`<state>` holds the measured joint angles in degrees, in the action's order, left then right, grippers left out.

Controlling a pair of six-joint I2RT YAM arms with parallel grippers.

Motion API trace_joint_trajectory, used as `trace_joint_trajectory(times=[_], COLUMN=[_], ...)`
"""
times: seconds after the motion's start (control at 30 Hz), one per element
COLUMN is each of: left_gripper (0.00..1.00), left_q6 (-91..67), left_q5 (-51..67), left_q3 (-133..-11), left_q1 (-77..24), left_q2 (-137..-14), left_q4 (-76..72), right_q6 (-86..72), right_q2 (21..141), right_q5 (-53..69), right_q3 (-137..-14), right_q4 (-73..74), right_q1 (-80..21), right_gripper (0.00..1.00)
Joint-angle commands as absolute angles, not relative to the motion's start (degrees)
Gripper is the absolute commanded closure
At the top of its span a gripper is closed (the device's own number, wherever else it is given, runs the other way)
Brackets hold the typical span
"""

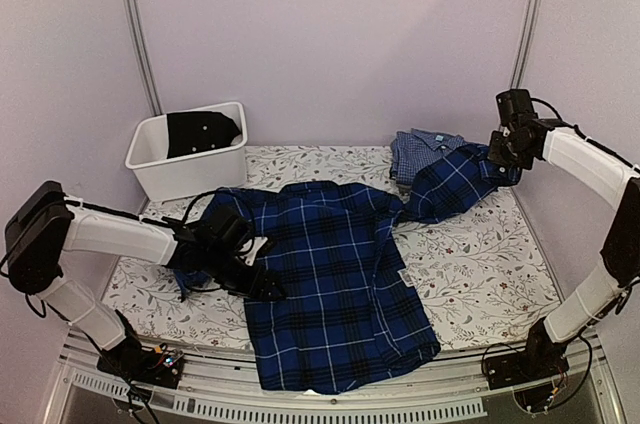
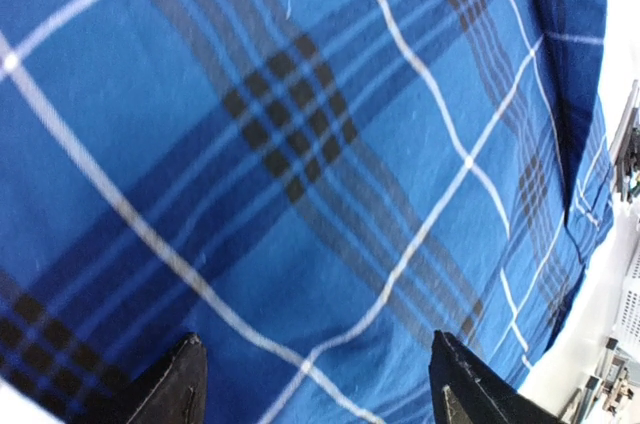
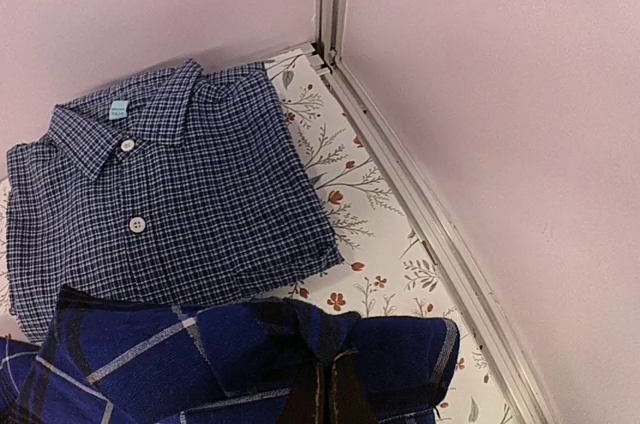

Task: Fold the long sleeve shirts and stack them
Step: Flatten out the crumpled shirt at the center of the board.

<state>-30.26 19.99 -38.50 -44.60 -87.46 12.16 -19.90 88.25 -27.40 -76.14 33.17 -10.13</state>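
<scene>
The navy and royal-blue plaid shirt lies spread across the middle of the table, and its right sleeve stretches up toward the back right. My right gripper is shut on that sleeve's cuff and holds it raised; in the right wrist view the gripper pinches bunched plaid cloth. Just behind the cuff lies the lighter fine-checked shirt, folded, collar up, at the back right. My left gripper stands open over the plaid shirt's left side. Its fingertips are wide apart above flat plaid cloth, gripping nothing.
A white bin with a black garment in it stands at the back left. The table wears a floral cover. Walls close in the back and right side, with a metal corner rail beside the folded shirt.
</scene>
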Motion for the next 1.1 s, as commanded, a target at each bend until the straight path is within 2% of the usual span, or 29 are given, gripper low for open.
trace_joint_trajectory(times=[0.0, 0.3, 0.37, 0.43, 0.6, 0.67, 0.87, 1.07], left_gripper=[0.24, 0.27, 0.27, 0.27, 0.28, 0.28, 0.28, 0.28], left_q6=[-32.65, -37.92, -38.29, -38.04, -38.61, -38.84, -37.86, -36.98], left_q5=[21.75, 20.33, 19.08, 16.95, 12.80, 12.89, 14.00, 15.77], left_q3=[-35.88, -34.52, -36.33, -39.32, -44.11, -45.38, -52.00, -58.97], left_q1=[-45.73, -45.73, -45.73, -45.69, -44.56, -43.74, -42.64, -41.20], left_q2=[-85.63, -80.80, -78.96, -78.41, -78.36, -78.77, -86.70, -97.52], left_q4=[19.99, 22.49, 23.12, 25.05, 25.74, 24.03, 18.57, 13.63], right_q6=[-20.54, -22.32, -22.26, -22.31, -21.63, -21.62, -22.08, -23.27], right_q2=[82.53, 80.39, 80.27, 79.87, 77.23, 76.13, 75.72, 83.96], right_q5=[-27.13, -23.61, -21.11, -18.89, -17.38, -17.56, -16.76, -13.57], right_q3=[-73.27, -67.66, -66.78, -66.13, -64.43, -64.64, -65.92, -69.89], right_q4=[32.17, 31.57, 30.79, 30.80, 31.04, 31.62, 31.35, 26.87], right_q1=[-8.83, -4.02, -4.06, -4.18, -5.61, -6.96, -16.25, -29.70], right_gripper=[1.00, 1.00, 0.96, 0.87, 0.53, 0.45, 0.41, 0.40])
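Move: The right hand, shut on the end of the blue plaid shirt's right sleeve, has bare board for it about 8 cm back, 2 cm left and 21 cm below. From this hand the folded checked shirt lies some 11 cm ahead, 7 cm left, 18 cm down; the plaid shirt's body is 21 cm back, 38 cm left. From the open left hand, that body's middle is about 13 cm right, 1 cm ahead, just below. Drawing back about 5 cm and slightly right with a small dip, the right hand opens and lets go of the sleeve, then swings some 15 cm left towards the shirt's body, turning counter-clockwise. The open left hand, low on the plaid cloth, slides back and left a little, then lifts 6 cm and reaches about 10 cm forward and somewhat right over the body. ##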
